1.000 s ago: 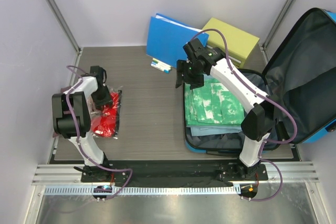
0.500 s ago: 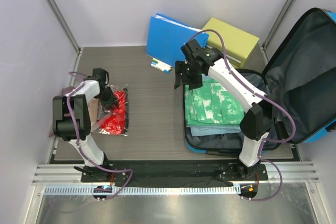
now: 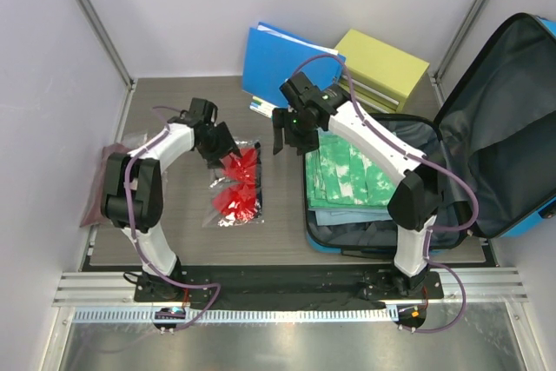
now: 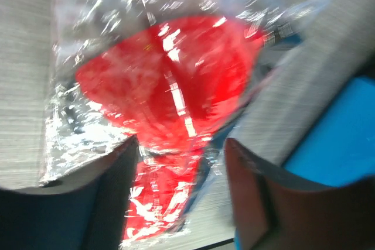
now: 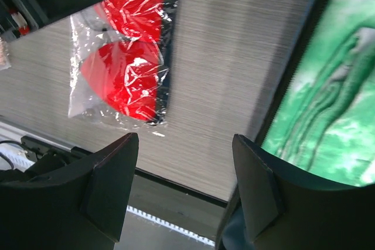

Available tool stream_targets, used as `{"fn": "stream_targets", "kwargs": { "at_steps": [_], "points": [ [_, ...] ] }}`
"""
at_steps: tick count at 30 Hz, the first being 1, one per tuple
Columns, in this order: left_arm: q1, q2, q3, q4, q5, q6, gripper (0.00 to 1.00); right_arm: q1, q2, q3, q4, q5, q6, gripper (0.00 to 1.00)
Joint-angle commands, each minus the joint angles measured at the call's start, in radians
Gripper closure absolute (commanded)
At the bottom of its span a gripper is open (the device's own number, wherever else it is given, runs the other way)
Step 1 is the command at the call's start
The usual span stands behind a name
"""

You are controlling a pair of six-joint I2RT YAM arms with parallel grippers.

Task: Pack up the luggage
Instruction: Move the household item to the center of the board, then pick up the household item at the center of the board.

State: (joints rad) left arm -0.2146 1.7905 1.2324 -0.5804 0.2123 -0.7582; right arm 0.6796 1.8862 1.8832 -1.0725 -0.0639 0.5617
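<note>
The luggage (image 3: 499,119) lies open at the right, its lid propped up. Folded green-and-white clothes (image 3: 356,175) fill its base and show in the right wrist view (image 5: 328,98). A clear plastic bag of red items (image 3: 236,190) lies on the table left of the case. My left gripper (image 3: 221,145) hovers at the bag's far end. Its jaws (image 4: 180,144) stand open, with the bag's (image 4: 170,80) crinkled edge loose between them, nearer the right finger. My right gripper (image 3: 287,136) hangs open and empty (image 5: 184,139) over bare table between the bag (image 5: 126,68) and the case.
A flat blue folder (image 3: 282,62) and a yellow-green box (image 3: 382,67) stand at the back. A small white-and-blue item (image 3: 265,110) lies in front of the folder. A pinkish bag (image 3: 104,184) rests at the table's left edge.
My left gripper swept right and away from me, dragging the red bag from the left edge to mid-table, and its jaws have widened. The right gripper shifted slightly left.
</note>
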Motion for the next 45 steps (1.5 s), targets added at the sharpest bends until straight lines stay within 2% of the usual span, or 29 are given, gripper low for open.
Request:
{"fn": "stream_targets", "kwargs": {
  "at_steps": [1,4,9,12,17,27,36,38,41,44,45],
  "points": [
    [0.011,-0.049,0.082,0.001,0.045,-0.032,0.25,0.049,0.045,0.059,0.063,-0.042,0.043,0.29],
    [0.021,-0.075,0.090,-0.019,0.047,-0.009,0.19,0.084,0.099,0.077,0.077,-0.059,0.047,0.29],
    [0.079,-0.121,0.030,-0.038,0.019,0.088,0.19,0.120,0.171,0.022,0.158,-0.119,0.063,0.33],
    [0.121,-0.160,-0.046,-0.015,0.042,0.144,0.18,0.127,0.208,0.002,0.204,-0.103,0.052,0.35],
    [0.146,-0.201,-0.086,-0.026,-0.007,0.215,0.15,0.127,0.264,-0.061,0.308,-0.067,0.081,0.39],
    [0.144,-0.247,-0.148,-0.010,0.025,0.240,0.14,0.127,0.321,-0.110,0.413,-0.034,0.053,0.48],
    [0.146,-0.270,-0.177,-0.009,0.021,0.235,0.14,0.124,0.375,-0.102,0.418,-0.051,0.023,0.54],
    [0.146,-0.275,-0.183,-0.009,0.019,0.235,0.14,0.124,0.373,-0.101,0.419,-0.050,0.015,0.59],
    [0.146,-0.278,-0.192,-0.009,0.013,0.232,0.14,0.121,0.376,-0.101,0.418,-0.054,0.003,0.71],
    [0.146,-0.283,-0.197,-0.009,0.015,0.230,0.14,0.117,0.364,-0.104,0.419,-0.057,-0.006,0.89],
    [0.146,-0.284,-0.197,-0.006,0.015,0.229,0.14,0.117,0.360,-0.104,0.418,-0.054,-0.009,0.99]
  ]
}}
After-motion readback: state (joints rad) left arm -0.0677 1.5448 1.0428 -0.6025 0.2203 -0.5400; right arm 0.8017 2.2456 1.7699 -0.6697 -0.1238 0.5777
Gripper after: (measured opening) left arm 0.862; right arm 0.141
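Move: The household item, a flat bag with a red thing inside, lies on the board about 17 cm to the right hand's left, 4 cm back and 17 cm below. The markers lie roughly 8 cm left and 19 cm ahead of that hand; the green cloth in the suitcase is some 18 cm right and 2 cm back. From the left hand, the bag's middle is about 9 cm back, 4 cm right and 5 cm below. Right hand sinks some 17 cm, swinging left, and pinches the bag's right edge; open left hand withdraws leftward, back. ##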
